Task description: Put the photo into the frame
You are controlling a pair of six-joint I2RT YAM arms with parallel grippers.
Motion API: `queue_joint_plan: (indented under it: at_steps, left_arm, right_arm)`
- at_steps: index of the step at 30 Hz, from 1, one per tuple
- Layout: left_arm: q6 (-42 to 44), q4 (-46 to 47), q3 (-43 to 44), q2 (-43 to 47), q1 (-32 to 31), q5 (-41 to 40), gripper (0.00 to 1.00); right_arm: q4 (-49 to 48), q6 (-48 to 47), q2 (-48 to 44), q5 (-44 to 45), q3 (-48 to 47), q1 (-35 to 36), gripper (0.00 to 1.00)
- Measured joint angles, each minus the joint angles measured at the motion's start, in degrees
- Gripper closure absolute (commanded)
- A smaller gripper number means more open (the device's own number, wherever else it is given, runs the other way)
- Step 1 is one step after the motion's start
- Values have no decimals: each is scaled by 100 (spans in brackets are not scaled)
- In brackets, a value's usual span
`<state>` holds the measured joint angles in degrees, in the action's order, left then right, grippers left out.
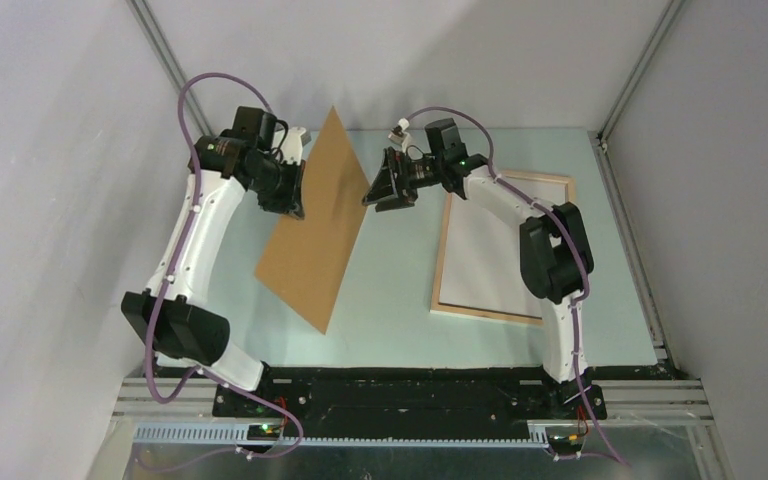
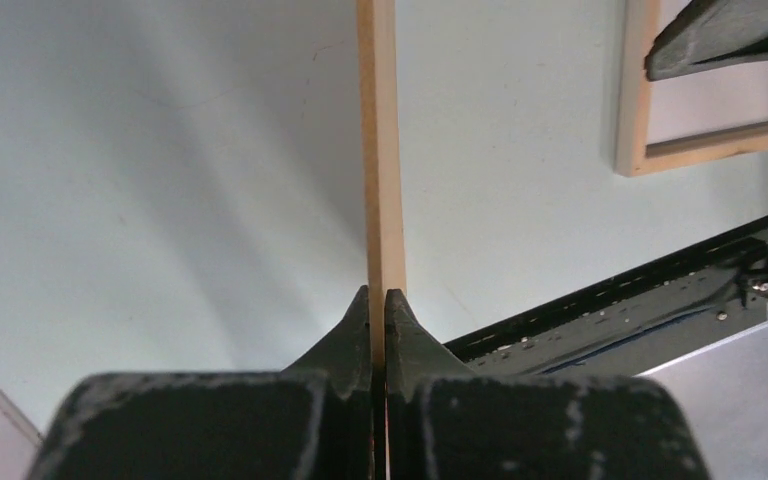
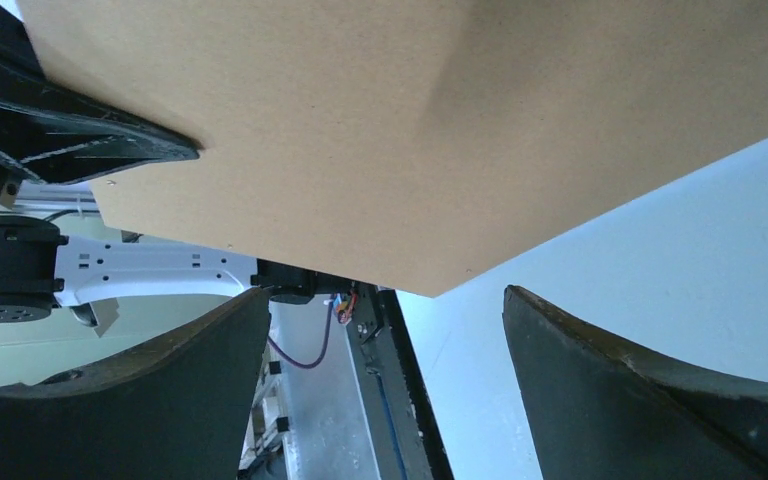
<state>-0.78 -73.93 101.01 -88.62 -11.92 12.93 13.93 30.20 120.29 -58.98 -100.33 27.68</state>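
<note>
My left gripper point(image 1: 295, 195) is shut on the left edge of the brown backing board point(image 1: 315, 240) and holds it tilted up off the table. In the left wrist view its jaws point(image 2: 378, 295) pinch the board's thin edge point(image 2: 380, 150). To the right of the board, my right gripper point(image 1: 380, 190) hangs open and apart from it. Its wrist view shows the board's face point(image 3: 410, 130) just above the spread fingers point(image 3: 385, 300). The pale wood frame point(image 1: 440, 260) lies flat on the right. A plain white sheet point(image 1: 495, 250) fills it. I cannot tell whether that sheet is the photo.
The right arm's forearm point(image 1: 550, 250) reaches over the frame's right side. Grey walls close in on the left, back and right. The black base rail point(image 1: 410, 385) runs along the near edge of the pale blue table point(image 1: 390, 300).
</note>
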Motion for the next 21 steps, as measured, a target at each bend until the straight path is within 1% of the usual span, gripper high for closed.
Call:
queue_joint_plan:
  at_steps: [3, 8, 10, 12, 15, 16, 18, 19, 20, 21]
  left_arm:
    - [105, -114, 17, -31, -4, -190, 94]
    - [197, -129, 26, -94, -13, -210, 89]
    - [234, -120, 35, -107, -17, -173, 84]
    - [262, -129, 37, -131, -22, -114, 77]
    - [278, -153, 37, -184, -52, -4, 65]
    - [286, -157, 37, -186, -63, 33, 62]
    - [293, -168, 37, -186, -101, 136, 50]
    - [289, -170, 37, -184, -127, 201, 47]
    - [315, -170, 37, -184, -151, 247, 42]
    - [315, -175, 37, -184, -177, 299, 41]
  right_arm:
    - [-109, 195, 0, -4, -13, 35, 9]
    - [-173, 365, 2, -4, -33, 35, 9]
    - [-179, 417, 4, -4, -42, 35, 9]
    - [-181, 461, 13, -4, -90, 37, 9]
    - [-179, 501, 15, -4, -192, 55, 9]
    - [-175, 509, 15, -4, -245, 66, 9]
    - [-179, 533, 15, -9, -341, 85, 9]
    - [-195, 544, 15, -17, -378, 96, 8]
    - [-205, 564, 15, -26, -398, 101, 8]
    - [-219, 584, 15, -31, -409, 105, 8]
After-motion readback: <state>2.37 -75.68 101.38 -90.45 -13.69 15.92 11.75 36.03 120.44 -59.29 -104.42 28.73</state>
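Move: The brown board stands steeply at the left hand, whose nearly shut fingers pinch its raised long edge; its middle is about 4 cm to that hand's right, level in depth and some 10 cm below. From the open right hand, the board's middle is roughly 10 cm left, 5 cm back and 6 cm lower. The wooden frame lies about 30 cm to the right of the right hand, 4 cm back and 18 cm down. Opening to about half, the left hand lets its pinch on the board's upper edge go; it edges under 1 cm left, then comes back right about 2 cm and sinks about 1 cm, its fingers now straddling the edge. The right hand, wide open throughout, rises some 3 cm and closes in leftward on the board by about 1.5 cm, fingers still pointing left. ##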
